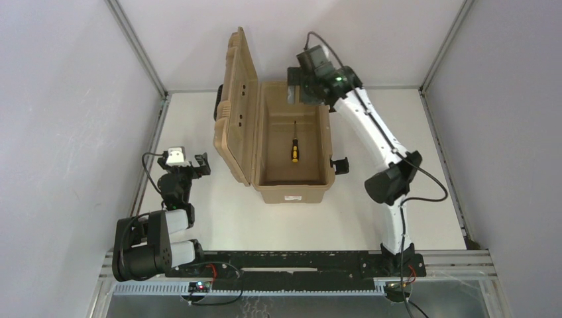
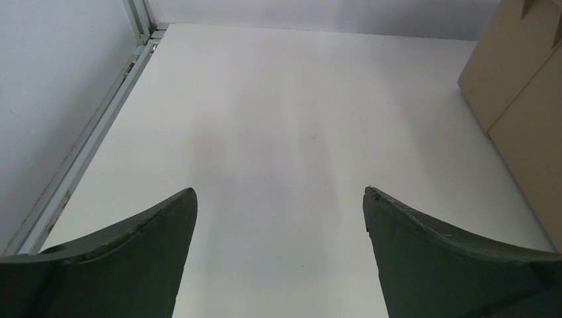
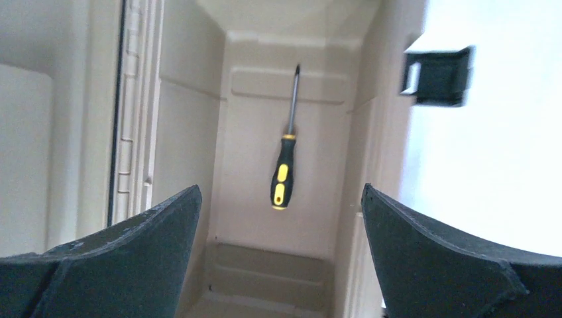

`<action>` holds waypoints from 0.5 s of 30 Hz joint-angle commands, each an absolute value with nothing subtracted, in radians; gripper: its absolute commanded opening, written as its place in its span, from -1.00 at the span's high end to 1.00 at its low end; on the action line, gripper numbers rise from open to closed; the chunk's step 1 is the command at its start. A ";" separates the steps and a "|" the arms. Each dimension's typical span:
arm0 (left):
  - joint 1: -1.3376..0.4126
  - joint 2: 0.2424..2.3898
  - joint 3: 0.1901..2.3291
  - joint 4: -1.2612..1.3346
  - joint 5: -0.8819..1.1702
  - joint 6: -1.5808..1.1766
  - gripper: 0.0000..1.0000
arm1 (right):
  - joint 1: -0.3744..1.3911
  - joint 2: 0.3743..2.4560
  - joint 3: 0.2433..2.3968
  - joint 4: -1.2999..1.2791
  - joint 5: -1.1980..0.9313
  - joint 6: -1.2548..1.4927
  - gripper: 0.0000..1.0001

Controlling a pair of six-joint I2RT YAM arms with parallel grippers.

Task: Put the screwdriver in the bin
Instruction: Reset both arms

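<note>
The tan bin (image 1: 264,142) stands open at the table's middle, its ribbed lid (image 1: 236,106) swung up to the left. The screwdriver (image 1: 295,148), yellow-and-black handle with a thin dark shaft, lies flat on the bin's floor; it also shows in the right wrist view (image 3: 283,165). My right gripper (image 3: 281,199) is open and empty, above the bin's far end (image 1: 298,89), apart from the screwdriver. My left gripper (image 2: 280,199) is open and empty over bare table left of the bin (image 2: 523,99).
A black latch (image 1: 340,165) sticks out from the bin's right side, also in the right wrist view (image 3: 437,73). A white label (image 1: 291,197) is on the bin's near end. Metal frame rails (image 1: 151,159) and grey walls border the table.
</note>
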State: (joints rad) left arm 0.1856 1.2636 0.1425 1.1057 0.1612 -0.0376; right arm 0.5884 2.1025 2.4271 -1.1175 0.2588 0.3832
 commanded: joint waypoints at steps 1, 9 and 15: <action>0.182 1.265 0.124 1.207 0.161 -0.048 -1.00 | 0.524 1.939 2.415 -1.043 0.332 0.277 -0.99; 0.181 1.266 0.123 1.207 0.161 -0.046 -1.00 | 0.363 1.710 2.151 -0.909 0.326 0.158 -0.99; 0.181 1.266 0.123 1.207 0.161 -0.046 -1.00 | 0.241 1.465 1.720 -0.608 0.260 0.038 -0.99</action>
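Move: The screwdriver already lies in the bin, about 24 cm below the right hand, 2 cm back and 3 cm to its left; the bin's middle is some 6 cm back and 4 cm left, 18 cm down. The bin's far latch is roughly 4 cm ahead, 7 cm right and 13 cm below. From the idle left hand, the screwdriver is about 7 cm ahead, 32 cm right and 9 cm down. The empty right hand sweeps some 18 cm right over the bin's rim, rising about 10 cm, fingers tipping up. ##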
